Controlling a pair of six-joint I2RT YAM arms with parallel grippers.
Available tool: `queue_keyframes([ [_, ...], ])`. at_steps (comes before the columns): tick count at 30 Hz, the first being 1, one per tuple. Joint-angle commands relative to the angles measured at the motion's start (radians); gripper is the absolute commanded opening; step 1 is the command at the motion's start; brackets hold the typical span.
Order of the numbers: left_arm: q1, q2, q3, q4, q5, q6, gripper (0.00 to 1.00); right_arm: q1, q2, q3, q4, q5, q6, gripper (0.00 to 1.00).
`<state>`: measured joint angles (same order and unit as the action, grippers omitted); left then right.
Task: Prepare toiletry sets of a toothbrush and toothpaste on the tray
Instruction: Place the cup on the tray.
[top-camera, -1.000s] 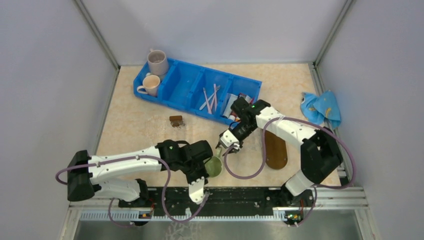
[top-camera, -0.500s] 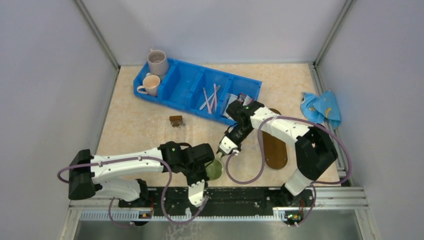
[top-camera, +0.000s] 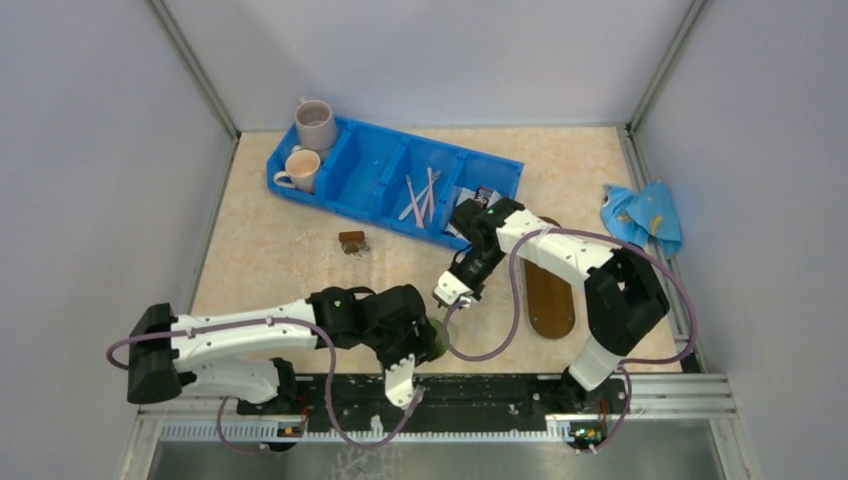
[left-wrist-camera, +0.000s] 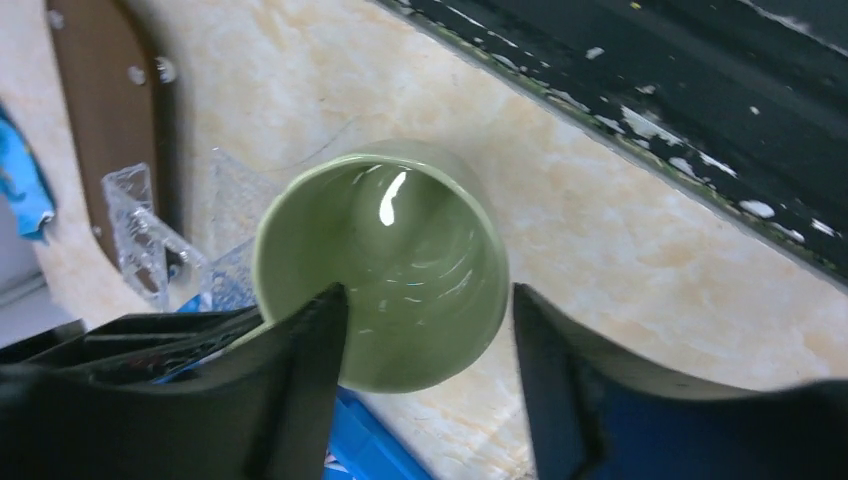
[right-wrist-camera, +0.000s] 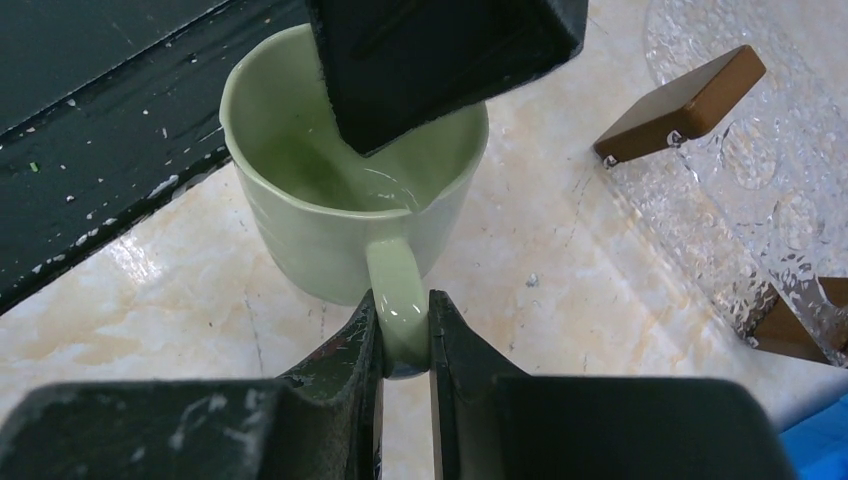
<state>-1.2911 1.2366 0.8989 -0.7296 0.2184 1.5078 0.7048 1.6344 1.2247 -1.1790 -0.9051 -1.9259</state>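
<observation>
A pale green mug (right-wrist-camera: 330, 215) is held above the table near the front rail. My right gripper (right-wrist-camera: 405, 345) is shut on its handle (right-wrist-camera: 398, 290). My left gripper (left-wrist-camera: 428, 295) is open over the mug (left-wrist-camera: 380, 265), one finger inside the rim and the other outside, and hides most of it in the top view. The tray (top-camera: 551, 300), a dark brown oval board, lies bare beside the right arm. Pale toothbrushes (top-camera: 420, 197) lie in the blue bin (top-camera: 370, 175). Toothpaste tubes (top-camera: 483, 192) are mostly hidden behind the right arm.
Two mugs (top-camera: 316, 123) (top-camera: 303, 167) stand in the bin's left end. A small brown block (top-camera: 352, 241) lies on the table, with clear bubbled plastic (right-wrist-camera: 760, 150) close by. A blue cloth (top-camera: 643, 215) sits at the right wall. The black front rail (left-wrist-camera: 700, 90) runs just in front of the green mug.
My left gripper has opened off the green mug's wall. My right gripper has slid onto the handle and closed on it.
</observation>
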Motion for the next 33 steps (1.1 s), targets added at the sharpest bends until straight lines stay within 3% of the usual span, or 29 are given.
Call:
queue_keyframes([
  [1,0.001,-0.055,-0.042,0.127,0.044,-0.09,0.83,-0.01,-0.043,0.011,-0.027,-0.081,0.016,0.0],
  [2,0.0,-0.068,-0.049,0.143,0.059,-0.113,0.97,-0.018,-0.047,0.008,-0.034,-0.087,0.01,0.0],
  [3,0.0,-0.083,-0.053,0.16,0.082,-0.145,0.99,-0.03,-0.053,0.004,-0.041,-0.096,0.0,0.0],
  [7,0.001,-0.188,-0.092,0.279,0.183,-0.309,1.0,-0.075,-0.087,-0.022,-0.082,-0.145,-0.046,0.0],
  [15,0.001,-0.426,-0.207,0.673,0.246,-0.917,1.0,-0.133,-0.186,-0.08,-0.115,-0.209,-0.05,0.0],
  [18,0.0,-0.439,-0.227,0.777,0.139,-1.19,1.0,-0.166,-0.229,-0.095,-0.14,-0.245,-0.044,0.0],
  [22,0.003,-0.394,-0.181,0.79,-0.058,-1.503,1.0,-0.234,-0.312,-0.127,-0.136,-0.288,0.026,0.0],
  [25,0.003,-0.372,-0.196,0.931,-0.093,-1.628,1.0,-0.29,-0.388,-0.159,-0.09,-0.31,0.126,0.0],
  [28,0.004,-0.372,-0.197,1.006,-0.228,-1.75,1.0,-0.347,-0.467,-0.185,0.01,-0.319,0.272,0.0],
  [33,0.01,-0.345,-0.149,0.885,-0.504,-1.884,1.0,-0.454,-0.609,-0.246,0.178,-0.346,0.518,0.0],
])
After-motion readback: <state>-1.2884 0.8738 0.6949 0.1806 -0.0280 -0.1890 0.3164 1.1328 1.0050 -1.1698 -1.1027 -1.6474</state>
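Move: I hold the green cup by its handle in my right hand, its middle about 5 cm back, 2 cm left and 2 cm below. It is bound for the brown wooden tray, about 19 cm to my right, 6 cm ahead and 10 cm lower. Short of that, the clear box stands 9 cm right, 6 cm ahead. From my left hand, already loosening at the rim, the cup's middle is about 2 cm right, 1 cm ahead and 3 cm lower. I open my left fingers the rest of the way off the cup's rim and draw that hand back and up, then forward again, some 18 cm higher in all and 5 cm right, swinging its fingers from pointing down to level and rightward. My right hand keeps its pinch on the handle, slides right, then also lifts, about 8 cm each way, turning clockwise some 30 degrees, to the tray's side. ##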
